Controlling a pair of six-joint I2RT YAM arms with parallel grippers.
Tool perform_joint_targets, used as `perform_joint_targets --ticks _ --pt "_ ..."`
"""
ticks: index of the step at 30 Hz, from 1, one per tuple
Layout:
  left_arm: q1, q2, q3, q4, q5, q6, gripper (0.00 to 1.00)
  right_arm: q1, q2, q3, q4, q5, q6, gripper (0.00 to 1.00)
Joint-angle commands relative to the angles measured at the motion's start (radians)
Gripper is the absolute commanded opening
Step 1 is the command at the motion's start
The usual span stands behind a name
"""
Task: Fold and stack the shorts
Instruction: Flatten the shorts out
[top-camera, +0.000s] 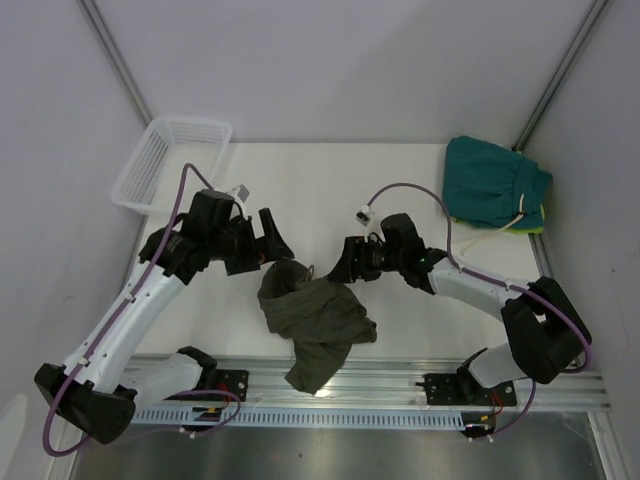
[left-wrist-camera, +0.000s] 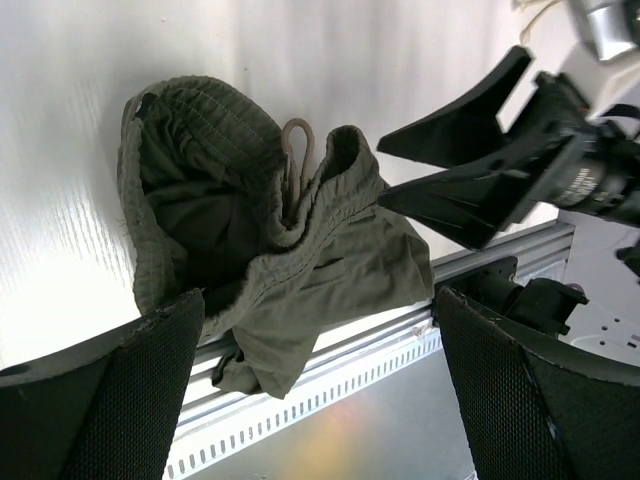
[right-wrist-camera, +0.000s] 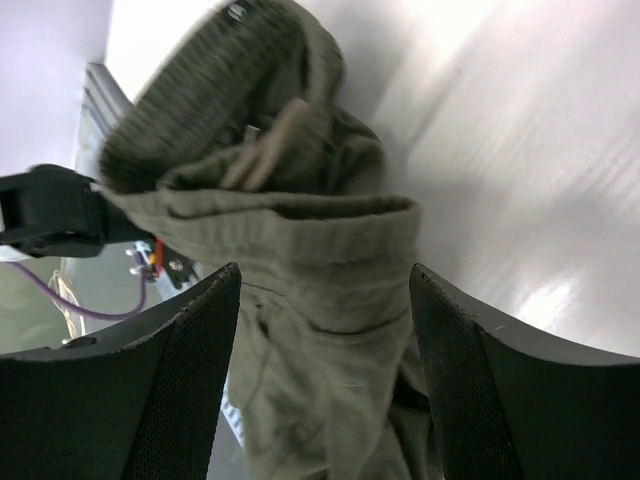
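The olive-green shorts (top-camera: 315, 315) lie crumpled near the table's front edge, with one leg hanging over the metal rail (top-camera: 400, 385). Their waistband and drawstring loop (left-wrist-camera: 297, 150) face up. My left gripper (top-camera: 272, 240) hovers just left of the waistband, open and holding nothing (left-wrist-camera: 318, 300). My right gripper (top-camera: 345, 265) is at the waistband's right side, open. The bunched waistband (right-wrist-camera: 300, 230) sits between its spread fingers (right-wrist-camera: 325, 270), which are not pressing on it. A folded teal pair of shorts (top-camera: 495, 182) with a white drawstring lies at the back right.
A white plastic basket (top-camera: 170, 160) stands at the back left corner. Grey walls close in the table on both sides. The arm bases and the slotted rail run along the near edge.
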Motion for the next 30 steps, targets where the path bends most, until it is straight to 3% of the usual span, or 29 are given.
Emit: perform_joint_targets --ticks 1,4,6,10,11,13,14,15,23,30 --pt "0.016 -0.003 0.056 0.011 0.031 0.025 0.99 0.004 0.031 -0.030 0.077 -0.014 -0.025 0.71" --pt "0.022 -0.010 0.056 0.005 0.031 0.028 0.99 0.006 0.043 -0.055 0.112 -0.029 -0.009 0.69" --pt "0.025 -0.013 0.054 -0.002 0.031 0.029 0.99 0.007 0.046 -0.060 0.143 -0.042 0.001 0.56" --pt "0.033 -0.018 0.050 -0.005 0.031 0.031 0.99 0.017 0.058 -0.061 0.178 -0.075 0.026 0.49" --pt "0.033 -0.020 0.050 -0.005 0.034 0.032 0.99 0.018 0.063 -0.061 0.186 -0.078 0.034 0.37" --pt "0.034 -0.017 0.047 -0.003 0.037 0.034 0.99 0.027 0.057 -0.063 0.192 -0.083 0.040 0.23" --pt "0.034 -0.013 0.050 -0.005 0.038 0.034 0.99 0.029 0.037 -0.064 0.190 -0.080 0.046 0.08" --pt "0.036 -0.010 0.053 -0.008 0.044 0.034 0.99 0.032 0.022 -0.061 0.183 -0.069 0.044 0.00" --pt "0.037 0.043 0.123 0.026 0.139 0.087 0.99 0.076 -0.213 0.041 -0.041 0.052 -0.084 0.00" --pt "0.037 0.074 0.056 0.368 0.424 0.230 0.99 0.064 -0.291 0.167 -0.186 -0.046 -0.146 0.00"
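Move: Just under the open right fingers sits the raised right corner of the shorts, roughly 3 cm below, 1 cm back and 1 cm to the left of the right hand. From that hand the cord loop is about 8 cm left, level with it and 4 cm down; the body of the shorts spreads about 9 cm back and 6 cm left, some 7 cm lower. The same corner is about 16 cm right of the left hand, 1 cm ahead and 13 cm down. Dipping about 3 cm onto the shorts' right corner, the right hand shuts its fingers, pinching the cloth, then lifts it nearly 15 cm from the low point, easing about 3 cm back overall while the wrist turns some 20 degrees. The left hand, still wide open and empty, mostly waits, then rises about 5 cm and moves right and a little forward towards the lifted corner. ##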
